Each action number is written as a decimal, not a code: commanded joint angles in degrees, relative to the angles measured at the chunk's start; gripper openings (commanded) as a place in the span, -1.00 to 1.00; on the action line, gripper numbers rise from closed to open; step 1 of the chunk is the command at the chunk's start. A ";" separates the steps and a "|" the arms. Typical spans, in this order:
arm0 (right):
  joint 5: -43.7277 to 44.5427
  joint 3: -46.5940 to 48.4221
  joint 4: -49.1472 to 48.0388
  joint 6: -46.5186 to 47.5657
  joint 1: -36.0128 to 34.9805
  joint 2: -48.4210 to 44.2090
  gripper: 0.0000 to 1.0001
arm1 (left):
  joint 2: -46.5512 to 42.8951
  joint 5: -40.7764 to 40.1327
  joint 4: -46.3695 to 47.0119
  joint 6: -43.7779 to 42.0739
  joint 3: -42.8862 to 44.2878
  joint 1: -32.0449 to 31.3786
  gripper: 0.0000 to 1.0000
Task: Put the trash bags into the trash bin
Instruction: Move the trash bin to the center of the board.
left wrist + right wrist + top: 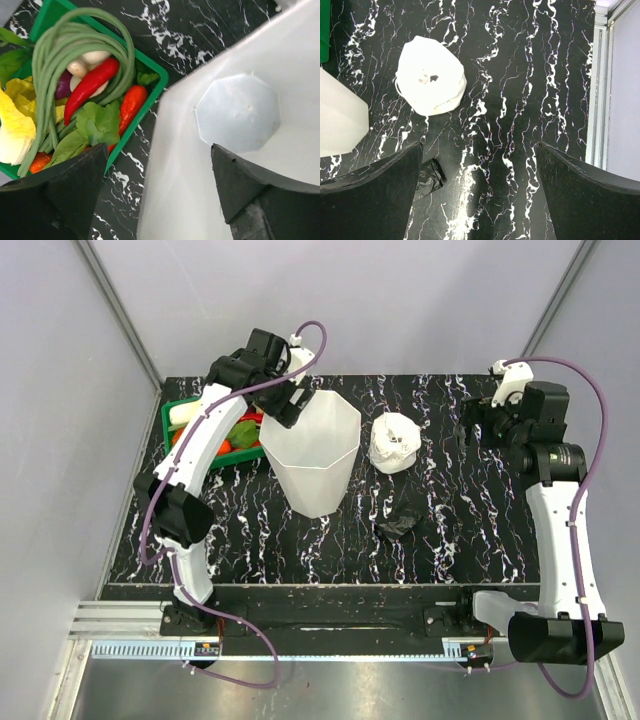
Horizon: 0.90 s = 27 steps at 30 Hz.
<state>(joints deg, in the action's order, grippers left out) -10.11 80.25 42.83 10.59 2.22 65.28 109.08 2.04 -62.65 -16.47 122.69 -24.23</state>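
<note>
The trash bin [312, 455], tall, white and translucent, stands upright left of the table's middle. My left gripper [288, 412] is at its back-left rim. In the left wrist view this gripper [160, 167] is open and straddles the trash bin wall [175, 150], one finger inside and one outside with a gap. A crumpled black trash bag [398, 527] lies on the table right of the bin. My right gripper [468, 433] hovers open at the back right, empty. The right wrist view shows the trash bag [429, 177] beside the left finger of the gripper [477, 167].
A green basket [180, 410] of toy vegetables sits just left of the bin, close to my left arm. A white rounded roll of plastic [393, 443] lies between the bin and my right gripper. Grey walls and metal rails border the black marbled table [470, 530].
</note>
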 commanded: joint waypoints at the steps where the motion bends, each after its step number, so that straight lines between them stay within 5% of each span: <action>1: -0.09 -1.14 -1.69 1.10 -0.72 -2.26 0.99 | -1.15 3.31 -2.83 -3.04 -0.17 0.15 0.61; 8: 0.35 -2.55 -2.05 1.10 -0.72 -2.70 0.99 | -5.10 3.67 -0.98 -3.74 -5.53 0.15 0.09; 11: -0.17 -2.82 -2.22 0.75 -0.72 -2.78 0.99 | -5.63 2.62 -1.33 -3.92 -6.50 0.15 -0.52; 14: -0.09 -2.99 -2.14 0.75 -0.72 -3.22 0.99 | -6.86 1.56 -1.24 -4.01 -7.64 0.41 -0.77; 21: 0.09 -3.34 -2.22 1.27 -0.64 -3.66 0.99 | -10.11 -1.69 -4.66 -6.82 -8.70 1.64 -1.00; 27: -0.52 -4.04 -1.96 2.24 -0.72 -3.93 0.99 | -13.53 -1.34 -6.52 -9.45 -14.05 8.91 -1.00</action>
<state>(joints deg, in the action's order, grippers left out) -10.11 76.77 42.72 11.16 2.02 62.67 99.92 4.80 -66.61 -20.99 111.79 -21.04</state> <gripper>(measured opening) 0.994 0.106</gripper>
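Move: The open-topped trash bin's middle is about 4 cm back, 4 cm right and 14 cm below the left hand, whose fingers straddle its left wall near the rim. From that hand, the vegetable tray is some 11 cm ahead and 15 cm left. The white bag lies about 6 cm ahead and 20 cm right, and the black bag 8 cm back and 20 cm right. From the right hand the bin is roughly 26 cm left, 4 cm ahead. The left hand dips, closes on the bin's left rim, and draws back about 5 cm, then left about 4 cm. ##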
